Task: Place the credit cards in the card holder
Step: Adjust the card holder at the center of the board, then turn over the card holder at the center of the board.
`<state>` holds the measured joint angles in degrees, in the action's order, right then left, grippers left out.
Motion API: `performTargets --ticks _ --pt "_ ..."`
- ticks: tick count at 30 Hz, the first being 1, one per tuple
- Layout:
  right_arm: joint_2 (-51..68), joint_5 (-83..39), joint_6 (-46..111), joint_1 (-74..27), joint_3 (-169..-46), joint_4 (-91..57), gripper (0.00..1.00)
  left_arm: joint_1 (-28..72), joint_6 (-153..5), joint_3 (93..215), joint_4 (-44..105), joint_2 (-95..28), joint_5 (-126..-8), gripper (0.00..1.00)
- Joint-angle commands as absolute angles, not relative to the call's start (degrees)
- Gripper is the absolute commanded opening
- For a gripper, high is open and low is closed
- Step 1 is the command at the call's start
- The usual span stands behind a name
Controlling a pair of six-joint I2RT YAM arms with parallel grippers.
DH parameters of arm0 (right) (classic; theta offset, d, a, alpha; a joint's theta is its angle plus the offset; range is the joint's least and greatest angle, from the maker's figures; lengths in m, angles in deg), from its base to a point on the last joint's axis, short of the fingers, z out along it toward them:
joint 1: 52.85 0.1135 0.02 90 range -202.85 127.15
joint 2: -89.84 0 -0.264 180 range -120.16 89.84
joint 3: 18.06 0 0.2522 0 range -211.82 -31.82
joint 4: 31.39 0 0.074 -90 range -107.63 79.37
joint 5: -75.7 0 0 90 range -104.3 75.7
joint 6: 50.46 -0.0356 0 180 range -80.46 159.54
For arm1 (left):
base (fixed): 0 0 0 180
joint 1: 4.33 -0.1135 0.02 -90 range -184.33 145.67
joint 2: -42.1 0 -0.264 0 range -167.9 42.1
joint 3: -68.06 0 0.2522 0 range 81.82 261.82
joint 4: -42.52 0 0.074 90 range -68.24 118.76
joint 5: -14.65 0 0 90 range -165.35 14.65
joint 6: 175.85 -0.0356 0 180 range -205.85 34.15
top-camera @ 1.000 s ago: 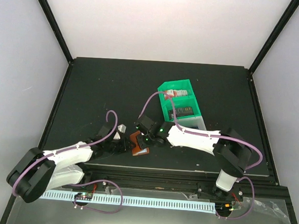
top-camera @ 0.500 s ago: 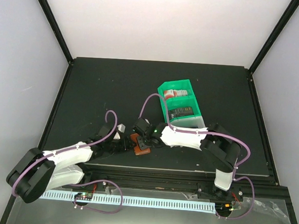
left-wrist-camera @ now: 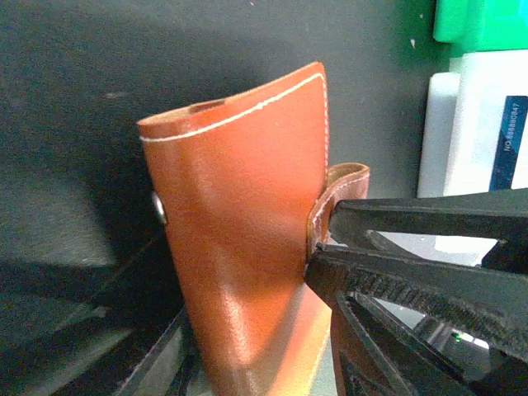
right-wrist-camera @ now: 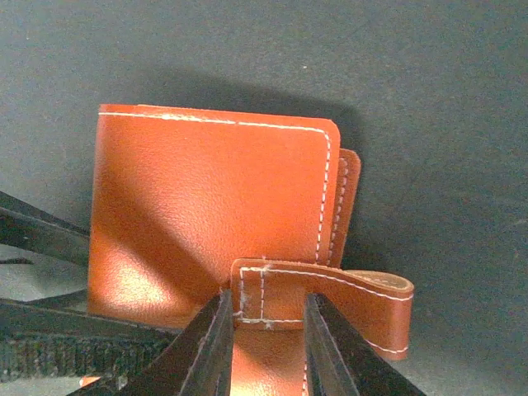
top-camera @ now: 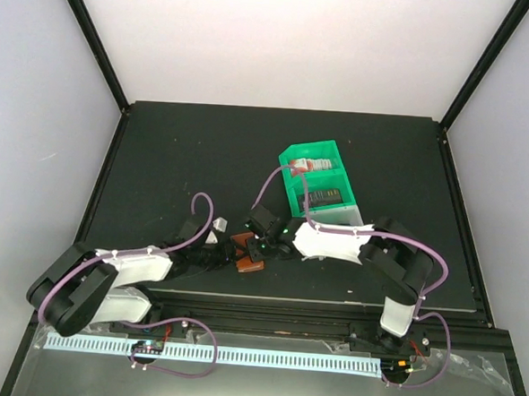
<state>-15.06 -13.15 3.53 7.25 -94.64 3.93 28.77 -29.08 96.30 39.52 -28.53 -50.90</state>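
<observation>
The brown leather card holder [top-camera: 246, 252] stands on edge near the table's front, between both grippers. In the right wrist view my right gripper [right-wrist-camera: 266, 309] has its fingers apart at the snap tab [right-wrist-camera: 330, 289] of the card holder [right-wrist-camera: 206, 198]. The card holder [left-wrist-camera: 239, 247] fills the left wrist view and sits between the jaws of my left gripper [left-wrist-camera: 260, 363]; whether they press on it does not show. The right fingers [left-wrist-camera: 429, 280] show there on the tab. Red-and-white credit cards [top-camera: 310, 165] and dark ones [top-camera: 326, 197] lie in the tray, and a blue card [left-wrist-camera: 507, 140] shows in its white part.
The green-and-white divided tray [top-camera: 288, 177] stands behind the right arm. The table's front rail [top-camera: 267, 297] runs just in front of the card holder. Purple cables loop over both arms. Black frame posts stand at the back corners.
The left arm has pushed forward and to the right, closer to the card holder. The right arm's elbow has swung left. The card holder stays in about the same spot.
</observation>
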Motion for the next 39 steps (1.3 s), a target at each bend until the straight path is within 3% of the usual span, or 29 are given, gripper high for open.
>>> performTargets --ticks 1,5,9,16,21,26,31,36,39 --pt "-15.0 -21.1 5.2 4.4 -89.1 0.7 0.26 29.1 -24.9 95.3 44.9 -32.9 -48.1 0.43" --pt "-14.0 -24.6 6.5 3.3 -87.6 -1.2 0.26 29.1 -25.7 95.5 47.2 -34.1 -48.6 0.26" --pt "-9.3 -27.7 6.4 0.3 -86.2 -2.5 0.27 29.1 -30.9 98.2 43.0 -32.2 -50.2 0.02" --pt "5.3 -26.0 9.4 -6.7 -87.7 2.4 0.40 29.1 -42.5 105.4 29.1 -20.3 -53.4 0.02" --pt "14.4 -30.9 10.0 -11.9 -90.8 3.9 0.60 29.1 -52.2 112.1 22.7 -12.6 -54.4 0.01" --pt "19.2 -36.3 10.9 -12.3 -97.8 4.6 0.74 29.1 -64.3 121.3 21.2 -8.1 -55.6 0.02" --pt "22.8 -37.0 9.3 -12.3 -102.3 2.5 0.79 29.3 -88.5 126.0 28.5 -5.2 -51.1 0.02" --pt "26.6 -36.3 -1.8 -12.3 -104.4 3.6 0.85 29.3 -123.6 116.6 47.2 -0.6 -51.0 0.02" --pt "30.5 -37.8 -11.9 -12.3 -99.5 -2.3 0.87 29.3 -135.7 117.6 51.8 -3.6 -54.4 0.02"
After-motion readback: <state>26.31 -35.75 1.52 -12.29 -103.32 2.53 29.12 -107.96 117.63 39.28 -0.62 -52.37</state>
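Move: The card holder stands folded right at both hands: its middle is about 3 cm to the left hand's right, level with it and 1 cm lower. From the right hand, it is roughly 1 cm left, level fore and aft, and 2 cm below. The green box lies some 18 cm ahead and 15 cm right of the right hand; the white tray is about 6 cm ahead and 19 cm right. Left hand pinches the card holder, lifts it some 30 cm, tipping its fingers up; right hand rises too, opening. ##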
